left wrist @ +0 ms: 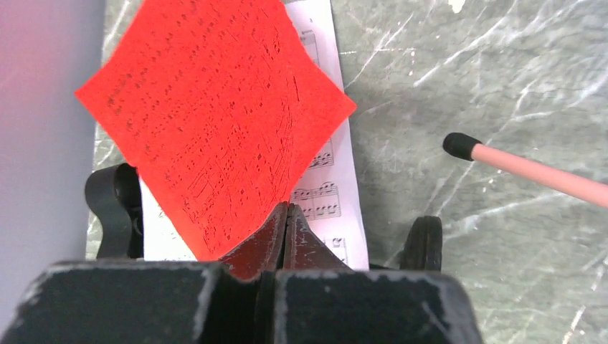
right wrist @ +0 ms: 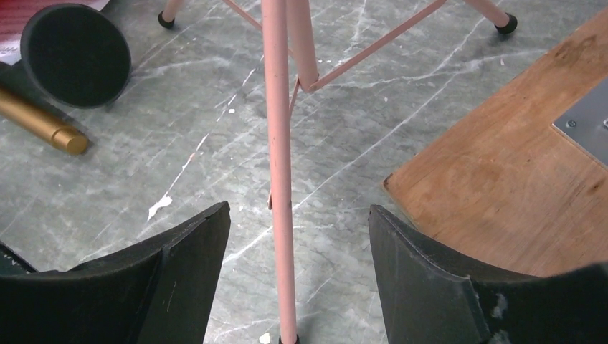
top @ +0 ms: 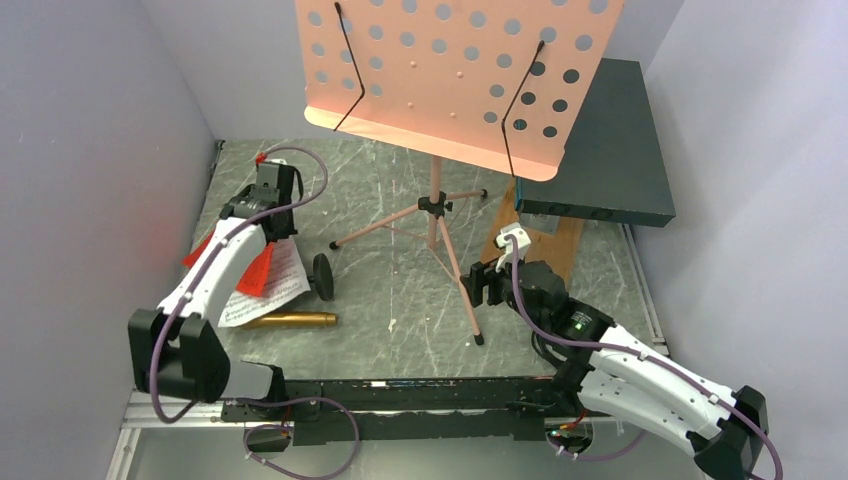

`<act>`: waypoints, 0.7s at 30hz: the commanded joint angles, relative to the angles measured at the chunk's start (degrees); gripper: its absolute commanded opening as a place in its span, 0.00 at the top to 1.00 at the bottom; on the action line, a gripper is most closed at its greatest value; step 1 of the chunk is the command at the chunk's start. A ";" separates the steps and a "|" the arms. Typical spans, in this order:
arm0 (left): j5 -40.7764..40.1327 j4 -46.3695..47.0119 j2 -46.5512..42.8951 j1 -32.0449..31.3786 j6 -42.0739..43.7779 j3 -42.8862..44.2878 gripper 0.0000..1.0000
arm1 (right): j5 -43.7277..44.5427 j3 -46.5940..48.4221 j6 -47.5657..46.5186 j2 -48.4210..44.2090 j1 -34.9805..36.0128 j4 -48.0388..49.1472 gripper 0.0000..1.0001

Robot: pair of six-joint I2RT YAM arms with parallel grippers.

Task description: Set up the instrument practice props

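Note:
My left gripper (left wrist: 287,209) is shut on a corner of the red music sheet (left wrist: 215,107), which spreads over the white music sheet (left wrist: 326,158). In the top view this gripper (top: 272,192) is at the far left, with red paper (top: 258,272) showing beside the arm. The gold microphone (top: 290,320) lies near the white sheet (top: 275,292), and the black mic stand (top: 323,277) lies on its side next to them. The pink music stand (top: 450,70) stands upright at the centre. My right gripper (right wrist: 297,215) is open astride one tripod leg (right wrist: 279,179) without touching it.
A dark teal box (top: 600,150) rests on a wooden board (right wrist: 516,179) at the back right, close to my right gripper (top: 487,283). Another pink leg's black tip (left wrist: 459,145) lies right of the sheets. Grey walls close in on both sides.

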 commanded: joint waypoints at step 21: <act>46.18 3.86 -30.31 -2.69 -12.89 2.26 1.00 | -1.12 5.54 11.20 4.58 2.88 9.09 0.22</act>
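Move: The left hand already holds the red sheet; the music stand's desk, where it seems bound, is about 40 cm to its right, 7 cm ahead and 33 cm higher. White sheet music lies some 12 cm beneath it, 3 cm left; a black disc stands 13 cm right, level ahead and 9 cm lower; a gold tube, 10 cm back, 5 cm right, 11 cm lower. From the right hand the desk is 16 cm ahead, 6 cm left, 30 cm up. Keeping the red sheet pinched by its edge, the left hand climbs fast, some 22 cm, drawing back about 8 cm and late on swinging about 9 cm right towards the music stand, while its wrist tips the down-pointing fingers up and turns clockwise. The right hand, empty and open, shifts about 4.5 cm left with a small late rise, passing from above the stand's near leg to that leg's left side. ##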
